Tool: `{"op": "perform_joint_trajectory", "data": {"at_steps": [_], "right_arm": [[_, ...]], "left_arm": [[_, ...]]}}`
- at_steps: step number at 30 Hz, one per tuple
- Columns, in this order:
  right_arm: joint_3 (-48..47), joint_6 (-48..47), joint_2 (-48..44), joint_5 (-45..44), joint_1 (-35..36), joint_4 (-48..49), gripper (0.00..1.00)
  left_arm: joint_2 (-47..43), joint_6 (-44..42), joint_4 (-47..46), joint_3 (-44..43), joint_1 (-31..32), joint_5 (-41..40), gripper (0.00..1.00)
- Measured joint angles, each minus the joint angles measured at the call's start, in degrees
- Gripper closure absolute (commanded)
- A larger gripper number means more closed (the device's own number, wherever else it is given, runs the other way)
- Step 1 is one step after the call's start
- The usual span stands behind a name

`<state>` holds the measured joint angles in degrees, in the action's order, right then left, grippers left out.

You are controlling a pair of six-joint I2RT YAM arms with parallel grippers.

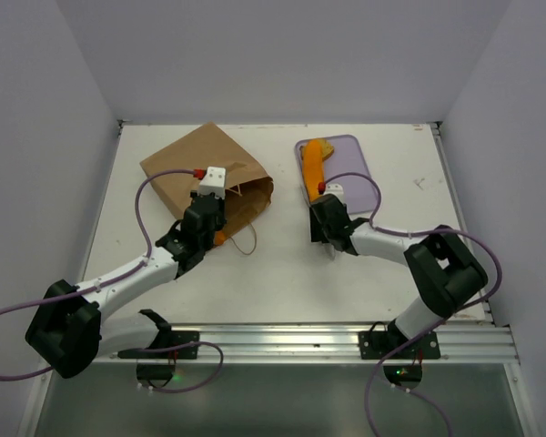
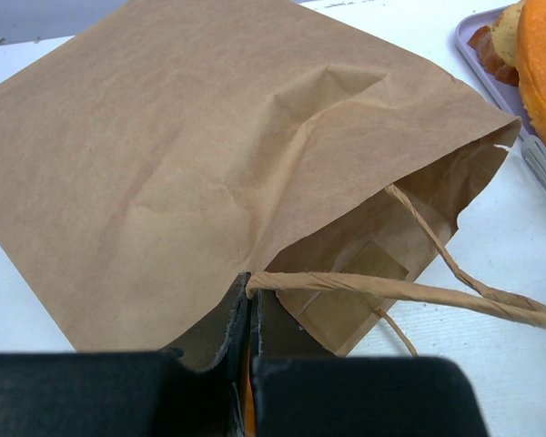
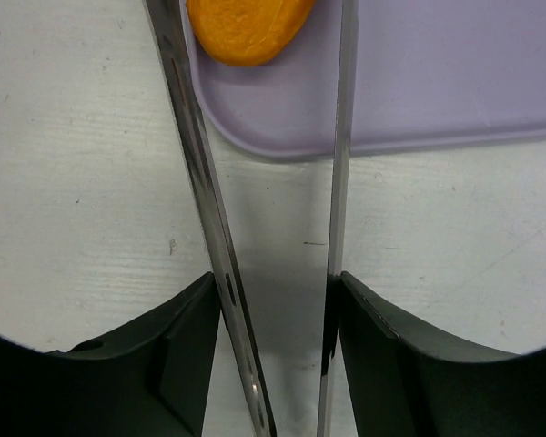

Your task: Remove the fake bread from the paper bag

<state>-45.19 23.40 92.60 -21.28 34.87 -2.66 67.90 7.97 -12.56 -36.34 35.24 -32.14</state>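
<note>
The brown paper bag [image 1: 200,168] [image 2: 164,155] lies flat at the back left, its mouth facing right. My left gripper [image 1: 215,218] [image 2: 250,300] is shut on the bag's near rim, where a twisted handle [image 2: 419,291] comes out. An orange sliver shows beneath it; I cannot tell what it is. An orange fake bread piece [image 1: 313,164] [image 3: 247,27] [image 2: 541,64] lies on the lavender tray [image 1: 350,159] [image 3: 437,82]. My right gripper [image 1: 326,218] [image 3: 278,291] sits just in front of the tray, part open around the metal tongs [image 3: 200,182], one finger against each arm.
A browner piece [image 2: 496,45] lies beside the orange bread on the tray. The bag's second handle loop [image 1: 246,241] trails onto the white table. White walls close in the back and both sides. A metal rail [image 1: 346,339] runs along the near edge.
</note>
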Motion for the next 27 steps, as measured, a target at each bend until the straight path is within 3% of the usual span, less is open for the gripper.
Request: {"op": "perform_joint_trajectory", "data": {"at_steps": [27], "right_arm": [[-3.2,0.0,-8.0,-1.8,-0.4,-4.5,0.45]], "left_arm": [[0.0,0.0,0.0,0.0,0.0,0.0,1.0]]}}
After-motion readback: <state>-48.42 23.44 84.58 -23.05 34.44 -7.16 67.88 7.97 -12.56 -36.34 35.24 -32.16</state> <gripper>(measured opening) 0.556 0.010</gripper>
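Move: The right hand already holds the tongs low over the table. The long orange bread on the tray has its middle about 14 cm ahead and 2 cm left, near level. The tray's middle is 14 cm ahead and 3 cm right, the bread slice 18 cm ahead and 1 cm right, and the last bread at the bag's edge 21 cm left and 2 cm back. From the left hand, the long orange bread lies roughly 12 cm ahead, 20 cm right and 14 cm below. Straight up at first and then a little forward too, the right hand raises the tongs some 6 cm from beside the tray's near edge, their tips rising by the left side of the long orange bread. The wrist tips up by about 5 degrees while the fingers keep their part-open hold on both legs. The left hand stays still, pinching the bag's handle. ##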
